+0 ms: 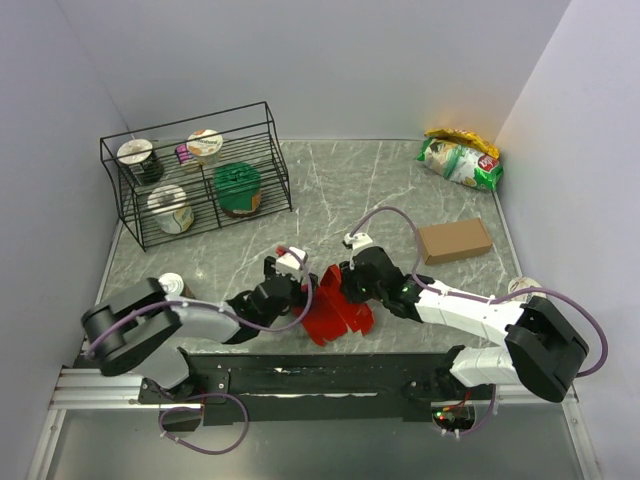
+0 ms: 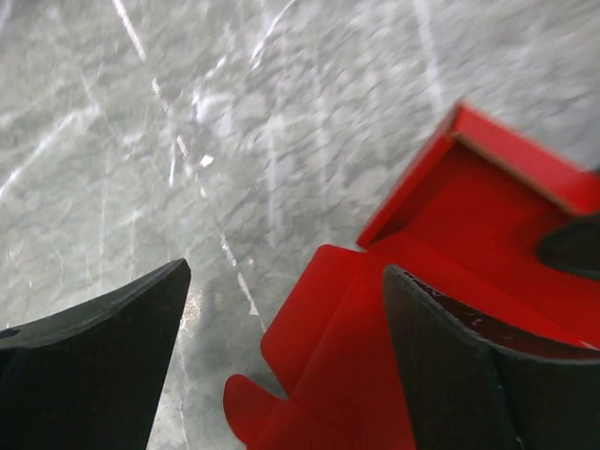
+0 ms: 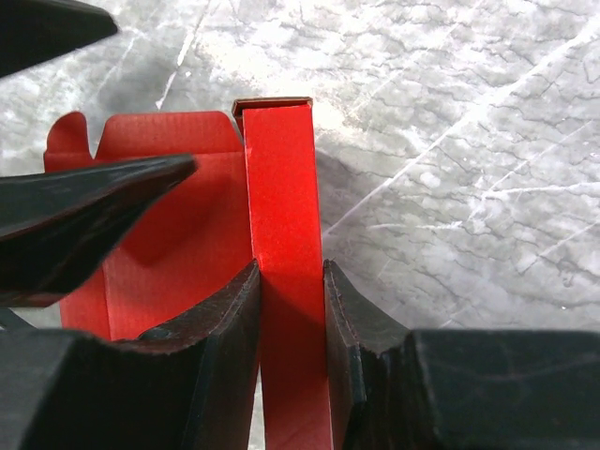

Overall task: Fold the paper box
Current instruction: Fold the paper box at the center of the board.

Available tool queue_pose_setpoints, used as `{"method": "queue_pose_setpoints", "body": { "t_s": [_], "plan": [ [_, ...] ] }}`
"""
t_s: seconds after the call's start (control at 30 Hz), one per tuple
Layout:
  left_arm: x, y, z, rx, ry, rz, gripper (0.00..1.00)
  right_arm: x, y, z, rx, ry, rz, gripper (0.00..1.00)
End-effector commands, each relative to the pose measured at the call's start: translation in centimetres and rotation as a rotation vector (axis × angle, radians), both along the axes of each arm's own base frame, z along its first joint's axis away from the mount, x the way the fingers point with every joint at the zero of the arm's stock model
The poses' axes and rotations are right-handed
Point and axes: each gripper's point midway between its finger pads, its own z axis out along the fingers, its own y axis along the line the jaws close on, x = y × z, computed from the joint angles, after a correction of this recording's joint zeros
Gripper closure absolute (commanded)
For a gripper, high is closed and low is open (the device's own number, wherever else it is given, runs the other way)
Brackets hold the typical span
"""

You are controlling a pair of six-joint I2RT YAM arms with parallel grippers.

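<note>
The red paper box (image 1: 338,315) lies partly unfolded on the marble table between the two arms, near the front edge. My right gripper (image 3: 291,267) is shut on one narrow upright red wall of the paper box (image 3: 281,178), a finger pressed to each side. My left gripper (image 2: 286,270) stands open just left of the sheet; its right finger (image 2: 450,375) hovers over a red flap (image 2: 319,319) and nothing sits between the jaws. In the top view the left gripper (image 1: 298,283) and right gripper (image 1: 342,287) nearly meet above the box. Both left fingers reach into the right wrist view.
A black wire rack (image 1: 195,175) with several cups stands at the back left. A plain brown cardboard box (image 1: 455,240) lies at right and snack bags (image 1: 460,158) at the back right. Small cups sit by the left arm (image 1: 172,285) and the right arm (image 1: 522,287).
</note>
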Motion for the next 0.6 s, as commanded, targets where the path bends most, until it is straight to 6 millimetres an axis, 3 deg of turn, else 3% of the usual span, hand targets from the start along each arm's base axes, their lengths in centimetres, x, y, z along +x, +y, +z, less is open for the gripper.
{"method": "queue_pose_setpoints", "body": {
  "t_s": [0.0,0.13,0.3,0.4,0.57],
  "plan": [
    [-0.3,-0.5,2.7,-0.134,0.011,-0.064,0.09,0.2,-1.4,0.1,-0.093,-0.024,0.003,0.69],
    [1.5,0.4,5.8,-0.277,0.036,-0.043,0.08,0.4,-1.6,0.6,-0.101,-0.048,0.009,0.69],
    [1.4,-2.3,8.6,-0.379,0.056,-0.199,0.07,0.6,-1.3,1.2,-0.095,-0.073,0.032,0.68],
    [0.4,-3.7,7.3,-0.321,0.062,-0.35,0.09,1.2,-1.1,1.9,-0.113,-0.101,0.057,0.67],
    [0.0,-2.4,3.8,-0.252,0.054,-0.391,0.13,2.0,-0.5,2.5,-0.153,-0.137,0.111,0.67]
  ]
}}
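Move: The red box's left flap, lying unfolded, is about 4 cm to the left hand's right, some 3 cm back and 4 cm below its open fingers. From the same hand, the box's raised wall, pinched by the right hand, stands roughly 10 cm to the right and 3 cm back, a little lower; the flat middle panel is about 8 cm right, 6 cm back. From the right hand the left flap lies some 8 cm left, 1 cm back, 4 cm lower. The left hand, already free and wide open, rises about 6 cm clear of the box's left flap, swinging forward a couple of centimetres on the way, then curves back and some 4 cm to its right and begins to sink again, its left side dipping and its fingers turning about 15 degrees clockwise to point across the box. The right hand keeps its pinch on the raised wall and eases it about 1 cm to the right, with a slight counter-clockwise turn and a small lift at the end. ##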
